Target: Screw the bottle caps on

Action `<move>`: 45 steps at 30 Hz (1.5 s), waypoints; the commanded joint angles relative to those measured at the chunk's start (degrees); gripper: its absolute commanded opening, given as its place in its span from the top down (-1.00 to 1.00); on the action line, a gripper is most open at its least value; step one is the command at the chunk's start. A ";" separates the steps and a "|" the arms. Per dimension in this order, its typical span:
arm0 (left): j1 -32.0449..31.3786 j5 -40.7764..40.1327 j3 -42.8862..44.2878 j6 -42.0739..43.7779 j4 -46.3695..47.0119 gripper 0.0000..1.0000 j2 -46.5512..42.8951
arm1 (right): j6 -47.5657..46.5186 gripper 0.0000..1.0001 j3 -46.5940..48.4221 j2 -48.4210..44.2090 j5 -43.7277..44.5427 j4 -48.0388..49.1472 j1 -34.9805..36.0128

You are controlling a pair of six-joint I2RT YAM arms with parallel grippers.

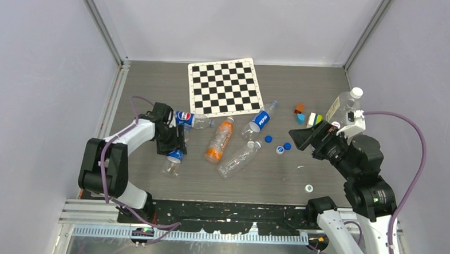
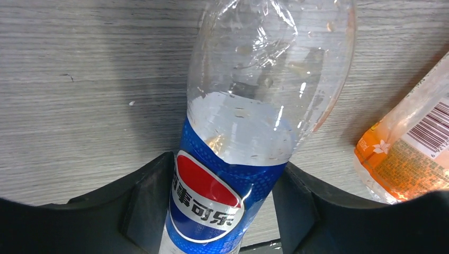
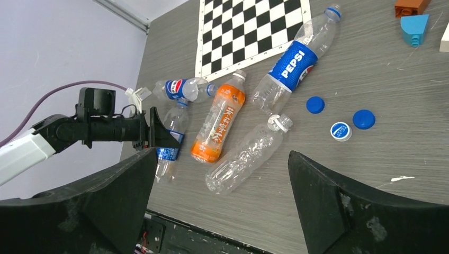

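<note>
Two blue bottle caps (image 1: 268, 138) (image 1: 287, 146) and a white-topped one (image 1: 279, 149) lie loose right of the middle, seen also as caps (image 3: 315, 105) (image 3: 364, 119) (image 3: 341, 131). Another white cap (image 1: 309, 188) lies nearer the front. My left gripper (image 1: 174, 150) (image 2: 222, 211) is closing on a small clear Pepsi bottle (image 2: 265, 79) (image 1: 173, 163) lying at the left, both fingers beside its blue label. My right gripper (image 1: 301, 136) (image 3: 222, 185) hangs open over the table, nothing between its fingers.
A second small Pepsi bottle (image 1: 191, 120), an orange-label bottle (image 1: 219, 139), a clear bottle (image 1: 239, 159) and a larger Pepsi bottle (image 1: 260, 120) lie mid-table. A chessboard mat (image 1: 224, 87) lies behind. Small blocks (image 1: 299, 112) and a capped upright bottle (image 1: 345, 105) stand at the right.
</note>
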 commanded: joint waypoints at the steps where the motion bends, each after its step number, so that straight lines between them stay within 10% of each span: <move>1: 0.18 2.59 1.40 1.12 -0.28 -0.26 0.25 | -2.46 -0.99 2.05 5.37 -1.27 1.09 0.19; 24: -1.19 17.41 -3.87 14.43 10.81 0.07 -44.22 | -9.34 -0.84 18.01 35.78 6.86 -15.16 3.85; 45: -2.19 20.11 -7.78 24.87 31.67 0.15 -53.65 | -2.54 -0.26 20.86 68.23 18.11 -4.35 10.40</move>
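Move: The Pepsi bottle lies between the left hand's open fingers, centred on them and about 1 cm below, neck pointing forward. A second Pepsi bottle lies about 11 cm ahead and 6 cm right, the orange bottle about 4 cm ahead and 16 cm right. From the right hand, the nearest blue cap is some 13 cm ahead, 5 cm left and 30 cm down; 4 cm nearer and 5 cm right of it lies the blue-white cap, 2 cm nearer and 7 cm right of it another blue one. The Pepsi bottle is pinched around its label by the left fingers closing, then carried up about 26 cm and slightly right, the wrist tilting some 75 degrees to point the fingers forward. Meanwhile the right hand sinks about 21 cm and reaches 12 cm forward towards the loose blue caps, tipping its fingers down and narrowing them partway, touching nothing. ##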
